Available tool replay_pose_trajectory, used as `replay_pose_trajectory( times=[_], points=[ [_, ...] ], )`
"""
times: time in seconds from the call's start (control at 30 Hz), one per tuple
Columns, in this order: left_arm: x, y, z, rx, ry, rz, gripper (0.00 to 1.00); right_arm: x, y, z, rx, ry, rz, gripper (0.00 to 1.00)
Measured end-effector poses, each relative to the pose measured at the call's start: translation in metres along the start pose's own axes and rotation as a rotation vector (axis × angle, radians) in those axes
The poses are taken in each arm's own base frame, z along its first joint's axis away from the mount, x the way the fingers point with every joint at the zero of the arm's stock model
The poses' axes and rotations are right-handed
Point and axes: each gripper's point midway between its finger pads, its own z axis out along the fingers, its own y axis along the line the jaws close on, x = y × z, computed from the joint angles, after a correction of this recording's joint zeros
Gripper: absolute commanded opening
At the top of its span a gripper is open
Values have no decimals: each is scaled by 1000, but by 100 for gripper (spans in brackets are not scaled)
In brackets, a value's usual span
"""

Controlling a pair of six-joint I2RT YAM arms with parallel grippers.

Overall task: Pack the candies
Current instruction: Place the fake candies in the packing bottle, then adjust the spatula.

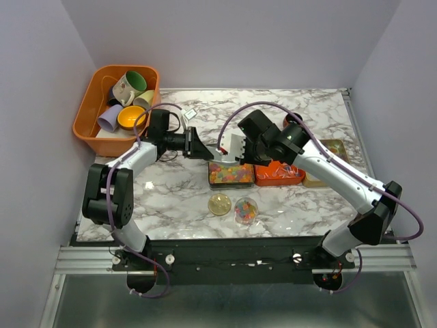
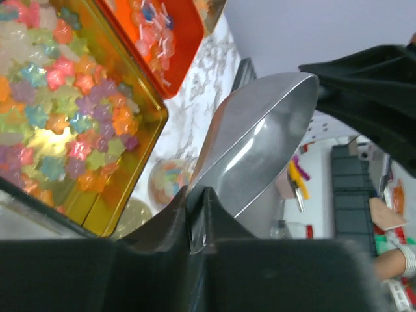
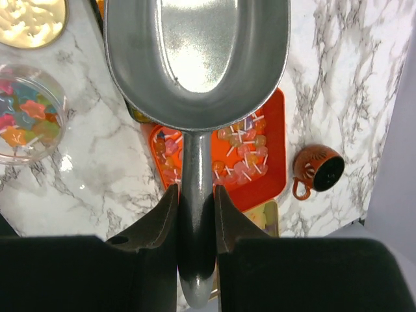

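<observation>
Several star-shaped candies [image 1: 231,174] in pink, orange, green and blue fill a yellow tin [image 2: 144,170]; more lie in a small clear round container [image 1: 246,210]. Above the tin hangs an empty silver scoop [image 1: 234,145]. My right gripper [image 3: 196,195] is shut on the scoop's handle. My left gripper [image 2: 197,198] comes in from the left, and its fingers pinch the thin front rim of the scoop [image 2: 260,149]. In the right wrist view the scoop [image 3: 195,58] hangs bowl-up with nothing in it.
An orange tray [image 1: 295,179] of lollipops sits right of the tin, with another tin [image 1: 336,152] beyond it. A gold disc [image 1: 220,203] lies by the round container. A small brown cup [image 3: 318,170] stands at the back. An orange bin [image 1: 92,102] of mugs stands far left.
</observation>
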Motion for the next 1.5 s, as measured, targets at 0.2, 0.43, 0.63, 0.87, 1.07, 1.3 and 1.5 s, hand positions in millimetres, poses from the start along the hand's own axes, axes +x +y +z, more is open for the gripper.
replay_pose_trajectory(
  times=[0.2,0.43,0.63,0.87,1.07,1.3,1.5],
  points=[
    [-7,-11,5,126,-28,-80,0,9,-3,5,-8,7,29,25],
    [-6,-14,5,212,-64,-165,0,14,0,12,-86,-53,117,30],
    [-8,-24,2,246,-74,-174,0,14,0,13,-144,-110,192,39],
    [-11,-29,-2,260,-83,-147,0,4,5,15,-236,-158,262,39],
    [-10,-28,-2,259,-75,-154,0,0,6,11,-256,-174,290,45],
    [-6,-24,1,248,-63,-164,0,-13,-5,-1,-236,-229,278,52],
    [-7,-7,7,159,-43,-114,0,-16,-16,-12,-224,-269,273,52]
  ],
)
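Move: The scoop's empty bowl has its middle about 5 cm to the right of the left fingers, which stand open around its lip; from the right fingers, still holding the handle, the bowl lies some 10 cm left and 1 cm ahead. From the left hand, the star candy tray is about 6 cm right, 3 cm ahead, and the packing bottle 13 cm right, 13 cm back. The red tray is 8 cm right and 4 cm ahead of the right hand. These stand some 15 cm lower. The scoop changes hands: the left fingers shut on the bowl's lip and pinch it, then that hand rises about 3 cm, its fingertips tipping up some 15 degrees, and sinks most of the way back. The right hand eases down 2 cm, swings its fingers more to the left, opens off the handle and lifts about 4 cm with the fingers spread on either side of it. ##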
